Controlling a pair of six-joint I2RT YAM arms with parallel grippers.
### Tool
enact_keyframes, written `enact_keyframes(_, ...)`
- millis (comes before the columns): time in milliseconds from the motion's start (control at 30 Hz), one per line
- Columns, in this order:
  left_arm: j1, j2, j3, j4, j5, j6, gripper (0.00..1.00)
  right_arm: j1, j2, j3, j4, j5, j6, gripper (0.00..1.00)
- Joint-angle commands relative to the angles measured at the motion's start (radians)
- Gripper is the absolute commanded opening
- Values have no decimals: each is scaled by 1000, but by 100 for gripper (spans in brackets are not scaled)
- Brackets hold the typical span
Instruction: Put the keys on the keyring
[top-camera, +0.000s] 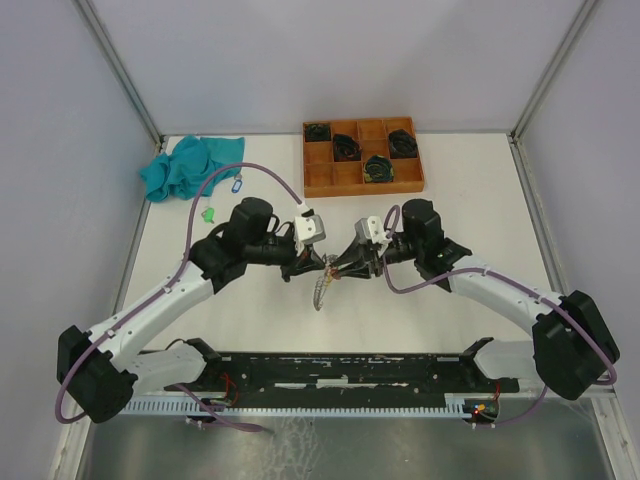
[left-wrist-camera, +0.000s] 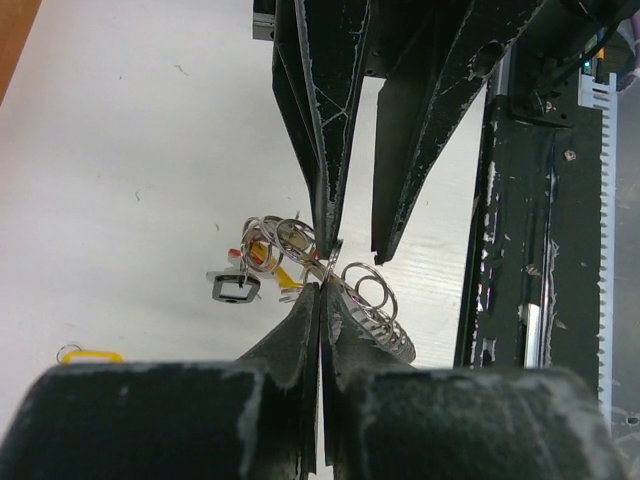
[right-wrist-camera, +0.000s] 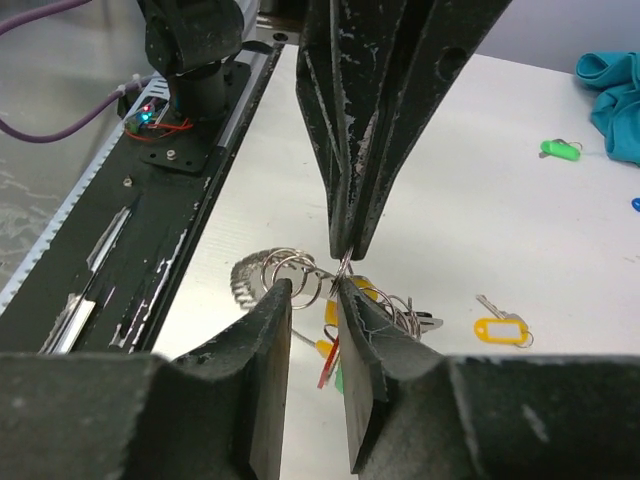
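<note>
The keyring (left-wrist-camera: 372, 296) is a bunch of metal rings with a spring coil and some coloured tags on it. It hangs above the table between the two arms (top-camera: 320, 290). My left gripper (left-wrist-camera: 322, 285) is shut on one of its rings. My right gripper (right-wrist-camera: 312, 288) faces it from the other side, open; a ring lies against its right finger (right-wrist-camera: 365, 320). A yellow-tagged key (right-wrist-camera: 500, 328) lies loose on the table beside the bunch. A green-tagged key (top-camera: 208, 214) and a blue-tagged key (top-camera: 238, 184) lie further off to the left.
An orange compartment tray (top-camera: 320, 180) holding black coiled bundles stands at the back of the table. A teal cloth (top-camera: 190, 165) lies at the back left. The black base rail (top-camera: 350, 370) runs along the near edge.
</note>
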Motion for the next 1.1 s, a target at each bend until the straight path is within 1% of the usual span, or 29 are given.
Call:
enact_keyframes(0,2,-18,56,33,-29,18,3,9,-10,-11,169,37,133,33)
enact_keyframes(67,0,-14,62,28,-39,15,3,8,-4,-10,200,46,159,33)
enact_keyframes(333,-32,3,95,-14,-85,27,3,16,8,3,206,64,173,32)
enact_keyframes(500,-54,21,122,-45,-113,39,3,18,14,11,203,64,172,28)
enact_keyframes(667,-82,52,163,-98,-148,61,3,20,18,21,179,64,157,21)
enact_keyframes(800,-108,79,196,-149,-182,82,3,20,17,22,162,67,144,19)
enact_keyframes(867,-121,88,209,-168,-195,89,3,20,18,26,140,68,129,14)
enact_keyframes(967,-136,102,227,-191,-208,97,3,20,18,26,123,73,116,2)
enact_keyframes(1067,-142,104,228,-191,-234,91,3,20,6,19,123,86,108,1)
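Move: My left fingertips already pinch the wire of the keyring; from my open right hand that pinched spot lies about 1 cm ahead and 1 cm left, at the same height. The keyring coil hangs some 2 cm back and 4 cm below my left hand, and the hanging keys straight beneath it, also about 4 cm down. A yellow-tagged key lies on the table roughly 15 cm ahead of my left hand, 7 cm left and 18 cm below. I bring my right hand about 1 cm forward and 1.5 cm up to the wire beside my left fingertips, then sink about 1 cm as its fingers close from part-open to shut on the wire. My left hand keeps its pinch, rising slightly and then sinking about 1 cm while its fingers tip some 10 degrees more steeply down. ##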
